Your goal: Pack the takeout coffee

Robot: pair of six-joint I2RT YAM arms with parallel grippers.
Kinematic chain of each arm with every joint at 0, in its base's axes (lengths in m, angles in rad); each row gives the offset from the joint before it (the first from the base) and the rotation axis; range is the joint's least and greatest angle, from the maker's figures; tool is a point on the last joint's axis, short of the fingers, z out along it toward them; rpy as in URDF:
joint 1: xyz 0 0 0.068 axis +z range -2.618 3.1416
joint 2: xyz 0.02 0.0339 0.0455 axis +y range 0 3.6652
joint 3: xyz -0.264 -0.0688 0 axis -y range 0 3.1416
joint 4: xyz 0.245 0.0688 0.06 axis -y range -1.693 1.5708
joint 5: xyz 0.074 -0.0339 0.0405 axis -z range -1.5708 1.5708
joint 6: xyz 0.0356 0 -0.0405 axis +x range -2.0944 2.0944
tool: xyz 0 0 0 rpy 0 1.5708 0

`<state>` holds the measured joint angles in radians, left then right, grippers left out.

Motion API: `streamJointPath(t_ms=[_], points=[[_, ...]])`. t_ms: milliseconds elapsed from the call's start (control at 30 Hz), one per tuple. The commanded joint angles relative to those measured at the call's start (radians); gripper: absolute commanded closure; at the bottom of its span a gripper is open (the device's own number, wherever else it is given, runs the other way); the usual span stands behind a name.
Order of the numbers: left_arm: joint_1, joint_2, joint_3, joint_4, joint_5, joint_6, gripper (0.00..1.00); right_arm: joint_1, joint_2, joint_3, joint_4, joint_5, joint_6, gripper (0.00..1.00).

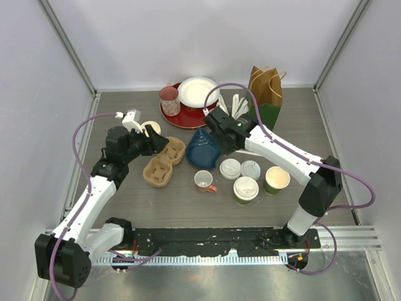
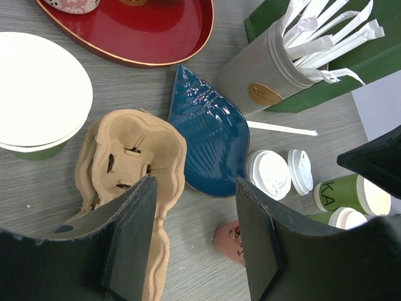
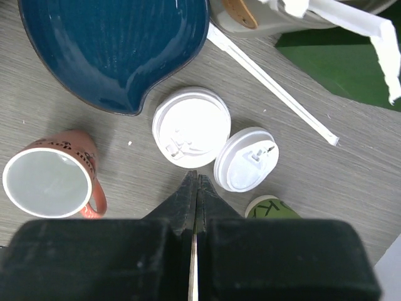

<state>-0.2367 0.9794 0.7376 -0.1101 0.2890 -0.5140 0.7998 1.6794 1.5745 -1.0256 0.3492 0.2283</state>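
Note:
One green takeout cup (image 1: pixel 152 128) with no lid stands just behind the brown cup carrier (image 1: pixel 163 162); the left wrist view shows this cup (image 2: pixel 37 94) left of the carrier (image 2: pixel 125 157). My left gripper (image 1: pixel 153 144) (image 2: pixel 195 188) hovers open over the carrier's back edge, nothing between its fingers. A lidded green cup (image 1: pixel 245 189) and an open green cup (image 1: pixel 276 180) (image 3: pixel 272 207) stand right of centre. Two loose white lids (image 1: pixel 230 168) (image 1: pixel 250 169) lie beside them. My right gripper (image 1: pixel 223 147) (image 3: pixel 197 175) is shut and empty, just short of the lids (image 3: pixel 191 125) (image 3: pixel 245 158).
A blue shell-shaped dish (image 1: pixel 202 148) lies between the arms. A small mug with a pink handle (image 1: pixel 203 181) stands in front of it. At the back are a red tray (image 1: pixel 188 116) with a pink cup (image 1: pixel 169 99), a straw canister (image 1: pixel 238 106) and a paper bag (image 1: pixel 266 94).

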Motion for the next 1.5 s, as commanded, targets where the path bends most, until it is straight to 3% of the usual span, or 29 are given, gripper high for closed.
streamJointPath(t_ms=[0, 100, 333, 567, 833, 1000, 1233, 1467], points=[[-0.009, -0.015, 0.008, 0.029, 0.021, 0.009, 0.43, -0.010, -0.038, -0.030, -0.022, 0.043, 0.022, 0.99], [-0.009, -0.025, 0.011, 0.015, 0.021, 0.014, 0.43, -0.083, -0.052, -0.112, 0.001, 0.036, 0.074, 0.96], [-0.012, -0.051, -0.014, 0.015, 0.021, 0.008, 0.43, -0.224, -0.142, -0.255, 0.122, -0.068, 0.118, 0.73], [-0.021, -0.032, 0.009, -0.020, 0.067, 0.026, 0.44, -0.266, -0.221, -0.340, 0.193, -0.127, 0.120, 0.61], [-0.142, 0.044, 0.104, -0.072, 0.206, 0.138, 0.41, -0.266, -0.274, -0.203, -0.020, -0.170, 0.108, 0.37], [-0.231, 0.094, 0.141, -0.125, 0.211, 0.177, 0.41, -0.264, -0.334, -0.200, -0.126, -0.306, 0.144, 0.23], [-0.346, 0.156, 0.184, -0.125, 0.211, 0.200, 0.42, -0.231, -0.428, -0.221, -0.278, -0.297, 0.264, 0.28], [-0.427, 0.191, 0.180, -0.106, 0.210, 0.131, 0.42, -0.217, -0.501, -0.392, -0.205, -0.407, 0.342, 0.28]])
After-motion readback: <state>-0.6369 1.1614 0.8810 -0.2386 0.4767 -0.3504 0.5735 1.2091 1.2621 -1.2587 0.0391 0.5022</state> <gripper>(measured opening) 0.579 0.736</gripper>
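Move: The lidded cup stands about 9 cm back and 6 cm right of the right hand, some 8 cm below it. The lid stack lies almost straight under that hand, the loose lid 7 cm to its right; the empty cup is about 12 cm right of the lidded cup and 4 cm farther out. From the left hand the lidded cup is roughly 13 cm back and 32 cm right, the mug 8 cm back and 16 cm right, with the carton underneath. Swing the right gripper about 9 cm right, dipping over the loose lid as its shut fingers start to open, then lift it and draw it some 11 cm back over the lidded cup, opening to about three quarters and tipping the fingers more steeply down. Meanwhile bring the left gripper right and back from above the carton towards the mug and lidded cup, turning it clockwise, fingers still half open. ##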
